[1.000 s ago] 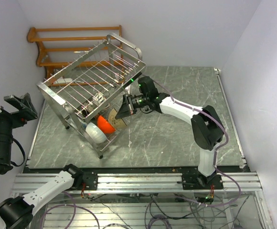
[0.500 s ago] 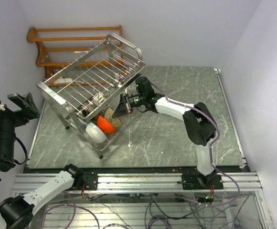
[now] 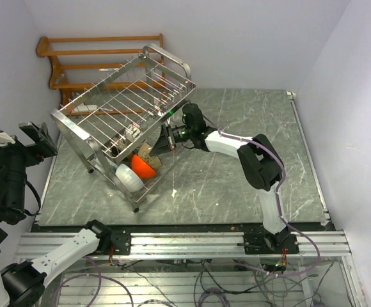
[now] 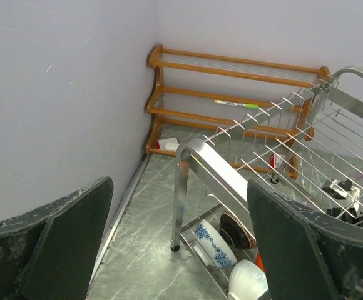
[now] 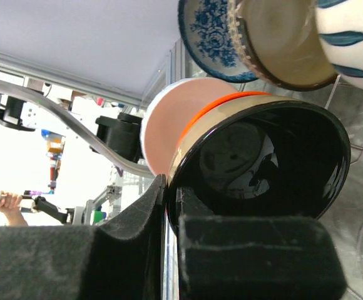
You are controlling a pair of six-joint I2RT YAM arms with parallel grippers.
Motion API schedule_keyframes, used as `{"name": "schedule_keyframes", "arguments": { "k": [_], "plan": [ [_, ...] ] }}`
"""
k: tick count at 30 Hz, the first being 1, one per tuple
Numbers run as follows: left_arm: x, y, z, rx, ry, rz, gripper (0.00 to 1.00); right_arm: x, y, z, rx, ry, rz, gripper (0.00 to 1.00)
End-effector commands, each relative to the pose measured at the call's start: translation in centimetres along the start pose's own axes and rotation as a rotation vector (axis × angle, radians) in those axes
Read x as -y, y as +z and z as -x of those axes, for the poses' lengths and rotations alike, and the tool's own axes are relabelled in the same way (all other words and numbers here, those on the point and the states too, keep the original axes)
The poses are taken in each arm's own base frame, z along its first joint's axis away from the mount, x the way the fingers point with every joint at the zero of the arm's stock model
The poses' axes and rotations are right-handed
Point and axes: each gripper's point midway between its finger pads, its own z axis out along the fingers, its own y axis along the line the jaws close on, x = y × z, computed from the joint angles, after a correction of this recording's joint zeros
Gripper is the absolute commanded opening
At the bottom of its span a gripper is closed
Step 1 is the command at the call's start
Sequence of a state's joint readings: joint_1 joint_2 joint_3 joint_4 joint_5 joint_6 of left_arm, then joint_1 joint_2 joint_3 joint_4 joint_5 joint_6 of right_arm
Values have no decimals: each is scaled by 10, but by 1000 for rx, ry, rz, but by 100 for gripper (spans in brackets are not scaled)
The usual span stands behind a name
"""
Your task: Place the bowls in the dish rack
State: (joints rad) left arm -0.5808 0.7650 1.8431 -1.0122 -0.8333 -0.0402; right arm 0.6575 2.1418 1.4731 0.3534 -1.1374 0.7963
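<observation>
The silver wire dish rack stands tilted at the table's left. My right gripper reaches into its lower tier, shut on the rim of the glossy tan-brown bowl, whose inside is black. The bowl stands on edge against the orange-red bowl, and the white bowl is beyond that. The blue-and-white bowl stands in the same tier, next to a dark bowl with a brown rim. My left gripper is open and empty, raised well to the rack's left.
A brown wooden slatted rack stands against the back wall behind the silver rack. A small white object lies on the grey marble table by the rack's front leg. The left wall is close beside my left arm.
My right gripper has moved slightly left in the rack's lower tier, with the tan-brown bowl still against the orange-red bowl. My left arm has shifted slightly.
</observation>
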Motion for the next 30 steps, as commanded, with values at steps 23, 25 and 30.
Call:
{"name": "schedule_keyframes", "arguments": {
  "k": [23,25,30],
  "plan": [
    [-3,2,0,6,2,25,99,85,-26,-20,19,167,-202,1],
    [-3,2,0,6,2,26,99,89,-27,-25,8,176,-215,3],
    [-4,1,0,7,1,30,99,96,-32,-34,-11,169,-262,29]
  ]
}}
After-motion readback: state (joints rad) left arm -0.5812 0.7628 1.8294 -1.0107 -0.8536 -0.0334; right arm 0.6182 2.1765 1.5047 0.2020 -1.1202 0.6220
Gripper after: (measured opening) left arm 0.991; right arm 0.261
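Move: Pinched by its rim in the right fingers, the black-lined beige bowl has its place in the bottom rack's near-side row, about 3 cm ahead, 2 cm left and 8 cm below the hand. The orange bowl stands about 3 cm back and 5 cm left, the white bowl 7 cm back and 10 cm left, and the striped bowl some 7 cm ahead and 9 cm left, all lower. From the left hand, that place is about 17 cm ahead, 20 cm right and 43 cm down. Lowering the beige bowl into its place beside the orange one, the right hand sinks about 3 cm in all and goes roughly 2 cm forward, the forward part early, with hardly any wrist turn. At the very end it eases a little to the right and down as the shut fingers part to about a quarter open, loosening their pinch on the rim. ##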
